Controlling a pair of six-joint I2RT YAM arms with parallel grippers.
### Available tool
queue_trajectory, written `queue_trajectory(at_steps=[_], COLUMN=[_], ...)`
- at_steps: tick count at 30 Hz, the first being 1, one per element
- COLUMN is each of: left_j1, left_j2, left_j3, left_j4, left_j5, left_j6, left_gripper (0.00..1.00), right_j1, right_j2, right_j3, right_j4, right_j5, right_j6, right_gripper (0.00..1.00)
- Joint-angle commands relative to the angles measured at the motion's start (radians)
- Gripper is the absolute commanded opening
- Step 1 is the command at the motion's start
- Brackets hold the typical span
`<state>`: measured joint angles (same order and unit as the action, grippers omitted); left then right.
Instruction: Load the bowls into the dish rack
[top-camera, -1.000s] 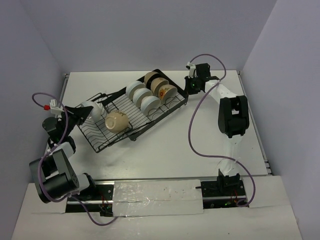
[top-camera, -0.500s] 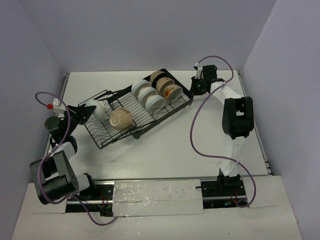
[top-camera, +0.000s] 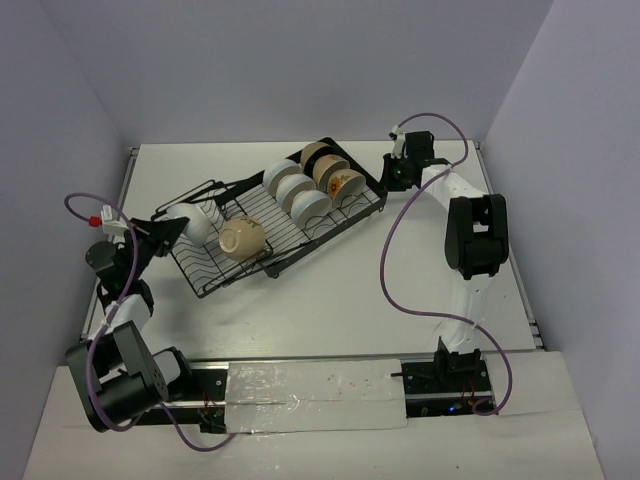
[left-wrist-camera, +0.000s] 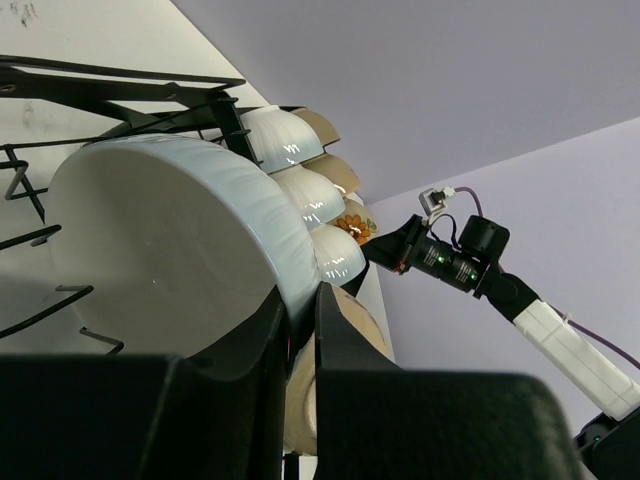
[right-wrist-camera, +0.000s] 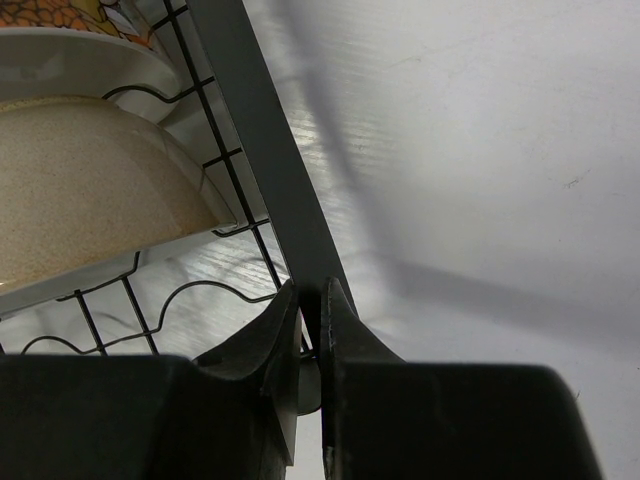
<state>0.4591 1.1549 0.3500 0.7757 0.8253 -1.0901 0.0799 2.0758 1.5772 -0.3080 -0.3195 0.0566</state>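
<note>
The black wire dish rack (top-camera: 205, 270) lies slantwise on the white table. A row of white, tan and orange-patterned bowls (top-camera: 310, 182) stands in its far half. One cream bowl (top-camera: 241, 239) lies on its side in the near half. My left gripper (top-camera: 181, 226) is shut on the rim of a white bowl (top-camera: 198, 222) over the rack's left end; in the left wrist view the fingers (left-wrist-camera: 268, 340) pinch that bowl (left-wrist-camera: 170, 250). My right gripper (top-camera: 384, 183) is shut on the rack's right rim bar (right-wrist-camera: 262, 150), next to a tan bowl (right-wrist-camera: 90, 190).
Purple cables (top-camera: 392, 260) loop from both arms over the table. Grey walls close in the back and sides. The right arm's elbow (top-camera: 470, 235) stands right of the rack. A taped strip (top-camera: 315, 392) covers the near edge between the arm bases.
The rack with its bowls has slid and turned a little to the right, the right gripper moving with its rim. The left gripper followed with the white bowl.
</note>
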Motion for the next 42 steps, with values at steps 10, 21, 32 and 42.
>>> queue_trajectory(at_steps=[10,21,32,42], left_j1=[0.110,0.142,0.158,0.162], left_j2=[-0.066,-0.096,-0.121,-0.142], left_j3=[-0.040,-0.054,-0.060,-0.040], left_j4=[-0.200,-0.294,-0.408,-0.458], left_j5=[-0.127,-0.184,-0.268,-0.278], left_j6=[0.154,0.200,0.229,0.225], left_gripper=[0.14,0.27,0.34,0.59], right_j1=[-0.112,-0.112,-0.115,-0.115], right_j2=[-0.082,-0.085,-0.094,-0.105], right_j3=[-0.014,-0.020,-0.033,-0.043], right_j4=[0.072,0.078,0.086,0.095], right_j5=[0.237,0.235,0.243,0.231], right_j6=[0.080,0.077,0.066,0.068], right_gripper=[0.00,0.00,0.00,0.00])
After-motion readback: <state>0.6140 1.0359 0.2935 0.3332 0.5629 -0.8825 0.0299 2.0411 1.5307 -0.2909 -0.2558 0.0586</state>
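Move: The left fingers still pinch the white bowl's top rim; the bowl's middle is some 2 cm ahead of that hand, 3 cm to its right and 5 cm below. The beige bowl stands about 14 cm to the hand's right, 4 cm back and 8 cm lower. The right fingers already hold the dish rack's right end bar, right at their tips; the flowered bowl is roughly 12 cm left of them and level fore and aft. Open the left gripper to just over half and draw it off the white bowl's rim, to the left and down past the rack's outer end, about 7 cm left and 8 cm down with a little back, swinging counter-clockwise and tipping nose-down some 20 degrees. Keep the right fingers on the rack's end bar and, late on, drag it nearly 4 cm to the right, turning slightly clockwise. ##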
